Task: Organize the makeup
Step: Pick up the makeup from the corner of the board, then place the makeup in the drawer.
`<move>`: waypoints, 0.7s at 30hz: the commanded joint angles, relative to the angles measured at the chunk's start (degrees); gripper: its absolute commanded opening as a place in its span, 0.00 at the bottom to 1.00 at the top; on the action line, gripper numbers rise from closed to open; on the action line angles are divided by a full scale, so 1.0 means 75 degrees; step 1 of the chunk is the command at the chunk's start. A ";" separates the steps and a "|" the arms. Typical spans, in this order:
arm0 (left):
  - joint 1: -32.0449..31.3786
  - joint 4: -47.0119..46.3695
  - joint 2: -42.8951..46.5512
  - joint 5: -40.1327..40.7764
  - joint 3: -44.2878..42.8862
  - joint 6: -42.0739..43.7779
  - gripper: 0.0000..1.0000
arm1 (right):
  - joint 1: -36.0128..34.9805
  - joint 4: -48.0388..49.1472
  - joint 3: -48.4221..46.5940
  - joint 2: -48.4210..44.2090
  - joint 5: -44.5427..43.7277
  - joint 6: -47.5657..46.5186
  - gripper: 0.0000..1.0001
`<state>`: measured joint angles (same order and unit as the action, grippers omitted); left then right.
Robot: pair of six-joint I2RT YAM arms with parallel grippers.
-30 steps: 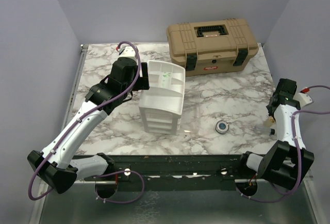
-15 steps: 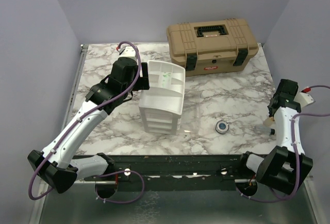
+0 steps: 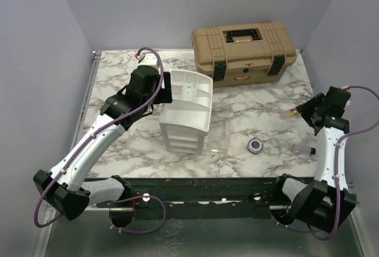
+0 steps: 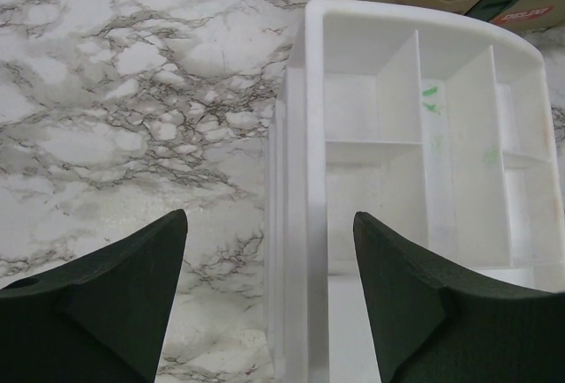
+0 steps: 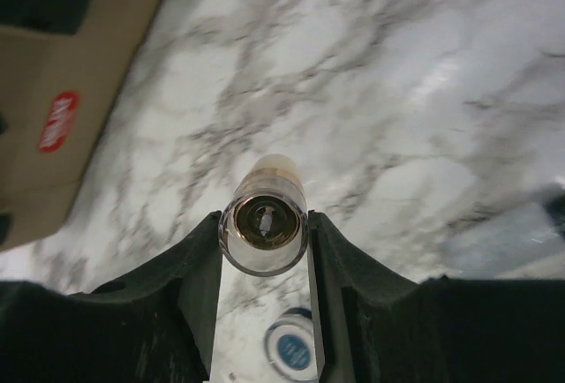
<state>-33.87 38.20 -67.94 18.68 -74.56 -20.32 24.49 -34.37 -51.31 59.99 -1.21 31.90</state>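
Observation:
A small clear tube with a tan cap (image 5: 264,217) is clamped between the fingers of my right gripper (image 5: 263,224), which is shut on it. In the top view the gripper (image 3: 301,112) holds the tube (image 3: 291,113) off the marble at the right side. A round blue-centred compact (image 3: 255,145) lies on the table and shows below the tube in the right wrist view (image 5: 294,349). My left gripper (image 4: 269,217) is open, its fingers either side of the left wall of the white drawer unit's top tray (image 4: 305,180), whose compartments look empty.
The white drawer unit (image 3: 186,112) stands mid-table. A closed tan toolbox (image 3: 243,52) sits at the back right. A small clear item (image 3: 308,150) lies by the right arm. The purple walls close in on both sides.
The right gripper closed on the tube, lifted it from near the table's right edge, and swung it up and toward the middle. The left arm has not moved.

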 commanded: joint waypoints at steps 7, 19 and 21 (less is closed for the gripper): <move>0.0019 -0.0112 -0.0098 -0.0313 0.0123 -0.0068 0.78 | -0.0902 0.1615 -0.0144 0.0324 0.5243 -0.0317 0.18; 0.0022 -0.0112 0.0047 -0.0502 0.0415 -0.0143 0.75 | -0.3538 0.1334 -0.0880 0.1544 0.5123 -0.0917 0.18; 0.0011 -0.0112 0.0047 -0.0522 0.0426 -0.0149 0.74 | -0.3833 0.1335 -0.0872 0.1657 0.5094 -0.0962 0.18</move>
<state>-33.87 37.41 -68.53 16.32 -72.18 -21.02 -0.56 -23.68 -56.31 71.35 35.94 26.63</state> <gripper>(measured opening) 0.756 0.418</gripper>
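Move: The right hand already holds the makeup bottle by its cap end, off the board. The organizer's open clear drawers lie some 32 cm to its left, 5 cm back and 6 cm lower; the white organizer stands about 45 cm left, level with it. The round compact is roughly 15 cm left, 10 cm back, 11 cm below, and the clear tube 5 cm right, 11 cm back, equally low. From the left hand, the drawers lie about 21 cm right, 6 cm back, 18 cm below. With its grip on the makeup bottle kept, the right hand sweeps about 23 cm to the left towards the organizer's open drawers, drifting a little forward and rising some 3 cm early on before levelling out, while the wrist swings roughly 55 degrees counter-clockwise and its left side lifts, so that the bottle comes round to point at the drawers. The left hand, fingers still wide open astride the organizer's near-side rim, sinks about 2 cm. ##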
